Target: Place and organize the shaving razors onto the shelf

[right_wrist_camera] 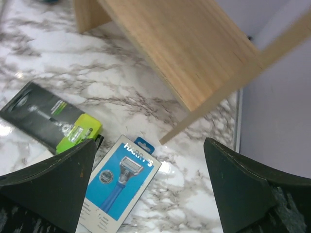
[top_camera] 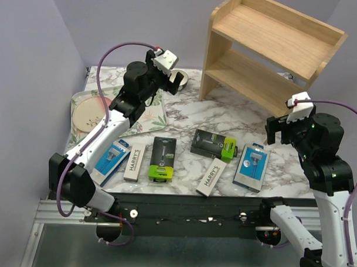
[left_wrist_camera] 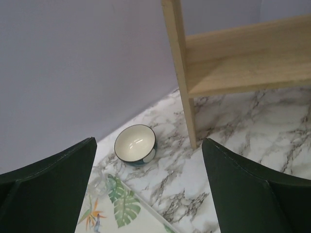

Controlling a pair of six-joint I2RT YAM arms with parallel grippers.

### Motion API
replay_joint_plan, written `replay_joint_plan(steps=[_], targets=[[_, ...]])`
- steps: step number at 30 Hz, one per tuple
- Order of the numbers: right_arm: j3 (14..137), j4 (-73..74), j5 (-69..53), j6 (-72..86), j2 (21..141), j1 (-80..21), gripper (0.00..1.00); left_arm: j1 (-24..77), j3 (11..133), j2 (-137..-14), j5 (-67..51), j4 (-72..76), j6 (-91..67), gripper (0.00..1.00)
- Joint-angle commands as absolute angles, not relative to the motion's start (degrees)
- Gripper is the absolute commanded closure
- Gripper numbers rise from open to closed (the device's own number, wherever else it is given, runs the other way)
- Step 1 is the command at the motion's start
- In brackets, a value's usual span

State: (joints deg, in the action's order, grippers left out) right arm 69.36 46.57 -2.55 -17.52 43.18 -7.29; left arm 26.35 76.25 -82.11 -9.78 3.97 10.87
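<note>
Several shaving razor packs lie flat in a row on the marble table. From left to right they are a blue pack (top_camera: 111, 158), a white HARRY'S box (top_camera: 134, 162), two black boxes with lime-green ends (top_camera: 163, 159) (top_camera: 213, 144), a second white box (top_camera: 211, 177) and a second blue pack (top_camera: 252, 166). The light-wood shelf (top_camera: 269, 49) stands at the back right with both tiers bare. My left gripper (top_camera: 170, 80) hangs open over the back left, facing the shelf's side panel (left_wrist_camera: 182, 73). My right gripper (right_wrist_camera: 150, 143) is open above the right blue pack (right_wrist_camera: 119, 182), holding nothing.
A floral tray (top_camera: 141, 111) with a cream round plate (top_camera: 87, 115) sits at the back left. A small teal bowl (left_wrist_camera: 135, 143) stands between the tray corner (left_wrist_camera: 121, 208) and the shelf. Lilac walls close in on the left and at the back.
</note>
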Motion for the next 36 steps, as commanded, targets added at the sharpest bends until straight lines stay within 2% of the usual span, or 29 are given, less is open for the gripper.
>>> replay_joint_plan(steps=[1,6,9,13,17,26,29,32,33,35,36], targets=[[70.05,49.83,13.63,-1.15,41.75,-6.95,0.00,26.46,78.57,-86.83,-8.16,14.49,6.33,0.02],[71.36,49.48,13.97,-0.18,43.67,-5.98,0.00,26.46,84.89,-94.37,-16.94,18.19,1.25,0.07],[75.14,51.06,15.03,-0.09,46.58,-5.98,0.00,26.54,91.39,-100.34,-18.10,17.58,-1.91,0.11],[76.46,52.29,18.18,1.74,47.63,-5.80,0.03,26.54,99.83,-107.91,-18.10,17.32,-3.34,0.14],[77.86,55.54,24.17,8.41,51.76,-1.34,0.00,26.37,112.28,-116.26,-18.89,13.90,-6.06,0.16],[75.24,52.12,19.34,11.61,56.94,2.37,0.00,27.86,124.17,-128.31,-18.11,15.38,-7.91,0.23],[73.57,49.23,18.55,10.20,57.66,2.37,0.01,28.04,127.42,-131.48,-15.56,17.31,-8.26,0.30],[72.34,45.27,19.33,8.71,58.01,2.46,0.02,28.65,129.55,-133.85,-14.94,18.19,-6.51,0.47],[72.25,44.05,19.86,7.48,58.44,2.46,0.02,29.00,129.29,-133.77,-14.42,18.98,-6.24,0.59],[71.90,40.53,20.74,5.81,58.97,2.46,0.02,29.27,127.28,-133.07,-12.39,19.77,-5.98,0.71],[71.89,39.65,21.35,4.67,59.58,2.46,0.02,29.35,126.22,-131.94,-12.39,20.73,-5.98,0.83]])
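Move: Some 17 cm ahead of the left hand, 15 cm to its right and at nearly its height is the front edge of the shelf's left side board; the bowl sits about 24 cm ahead, 5 cm right, far below. From the right hand the right side board's front edge is roughly 12 cm ahead and 7 cm right, slightly lower; the blue razor box lies nearly beneath it, 2 cm ahead and 1 cm left, and the black-green box 11 cm ahead, 16 cm left, on the table. Reaching forward and right about 22 cm, the left hand rolls right side up and turns slightly clockwise, and its fingers close from wide open to straddle the front edge of the left side board. The right hand, fingers open, swings right some 9 cm while turning about 40 degrees clockwise, then noses down and eases forward and down about 4 cm each towards the right side board. ##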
